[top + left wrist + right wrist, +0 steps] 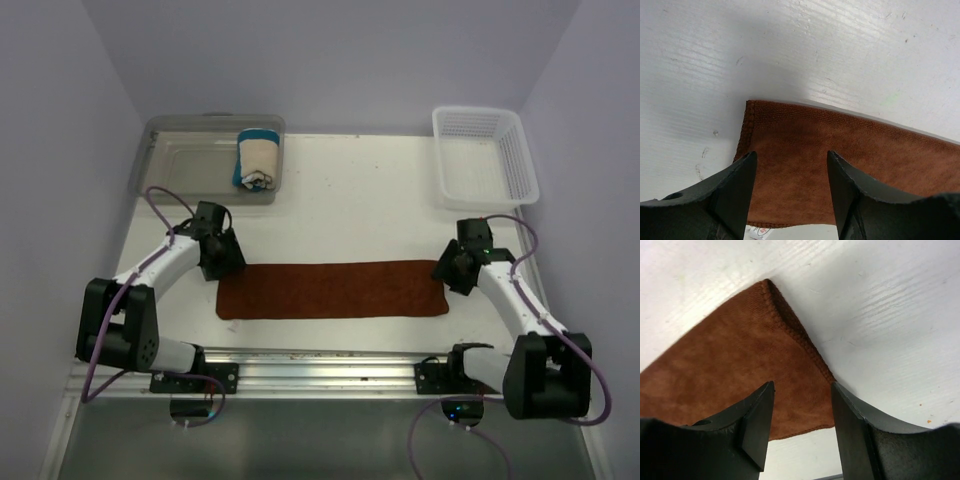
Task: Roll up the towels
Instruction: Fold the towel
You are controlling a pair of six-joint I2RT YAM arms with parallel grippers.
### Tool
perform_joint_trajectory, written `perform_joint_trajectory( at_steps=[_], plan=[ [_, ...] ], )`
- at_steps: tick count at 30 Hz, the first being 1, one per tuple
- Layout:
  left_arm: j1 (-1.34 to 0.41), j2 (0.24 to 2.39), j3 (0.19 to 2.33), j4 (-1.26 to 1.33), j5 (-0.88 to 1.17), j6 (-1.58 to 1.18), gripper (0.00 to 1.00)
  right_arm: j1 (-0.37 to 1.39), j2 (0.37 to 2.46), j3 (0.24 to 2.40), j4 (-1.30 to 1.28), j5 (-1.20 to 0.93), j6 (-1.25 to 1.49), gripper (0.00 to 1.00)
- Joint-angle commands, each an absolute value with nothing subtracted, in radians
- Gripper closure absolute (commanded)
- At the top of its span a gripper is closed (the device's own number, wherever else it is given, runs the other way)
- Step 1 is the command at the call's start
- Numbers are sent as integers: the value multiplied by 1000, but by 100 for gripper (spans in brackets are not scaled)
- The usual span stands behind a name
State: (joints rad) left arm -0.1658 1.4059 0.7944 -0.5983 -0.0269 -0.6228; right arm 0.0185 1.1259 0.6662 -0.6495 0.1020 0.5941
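Observation:
The rust-brown towel (332, 289) lies flat as a long strip across the near half of the table. My left gripper (224, 262) hovers over its left end, jaws open, with bare brown cloth (790, 170) showing between the fingers. Over the towel's right end my right gripper (448, 272) also stands open, and brown cloth lies between its fingers. Neither gripper pinches the cloth. The cream towel with blue edges (257, 159) sits rolled inside the clear plastic bin (190, 160) at the back left.
A white mesh basket (485, 155) stands at the back right corner. A metal rail (320, 365) runs along the near edge between the arm bases. Purple walls close in the table on three sides.

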Motion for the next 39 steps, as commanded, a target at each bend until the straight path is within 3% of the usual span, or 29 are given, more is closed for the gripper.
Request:
perform_joint_trajectory(
  at_steps=[1, 6, 8, 12, 18, 21, 29, 39],
  plan=[
    [-158, 1376, 787, -580, -9, -600, 38, 17, 1216, 670, -617, 89, 609, 47],
    [-156, 1371, 796, -597, -9, -603, 38, 17, 1308, 667, -563, 80, 592, 48],
    [-156, 1373, 792, -597, -12, -604, 38, 17, 1333, 661, -549, 81, 584, 53],
    [-156, 1381, 773, -592, -9, -600, 38, 17, 1329, 646, -534, 89, 580, 78],
    [-155, 1382, 764, -584, -6, -606, 38, 18, 1318, 653, -540, 91, 561, 85],
    [-156, 1385, 759, -589, -9, -606, 38, 17, 1293, 666, -555, 90, 561, 100],
    [-158, 1387, 712, -551, -6, -618, 39, 31, 1100, 771, -681, 60, 515, 100],
    [-216, 1457, 673, -459, 90, -653, 41, 193, 986, 945, -788, 3, 620, 100]
  ],
)
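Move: The right hand stands open about 4 cm straight above the brown towel's right end, with the far right corner some 7 cm ahead and 1 cm left, and the near right corner about 6 cm back; the white basket is roughly 33 cm ahead and 9 cm right. From the left hand, the towel's left end lies about 3 cm left, 3 cm back and 3 cm below, its far left corner some 4 cm ahead and 3 cm left. The right hand sinks about 4 cm, shuts its fingers on the middle of the towel's right end near the table and then lifts that end some 13 cm, swinging about 5 cm left over the towel and a little forward late in the rise while the fingertips tilt outward some 20 degrees. Meanwhile the left hand, fingers staying open, eases back and down about 2 cm each onto the left end, then slides a good centimetre right with its tips seeming to press on the cloth. ##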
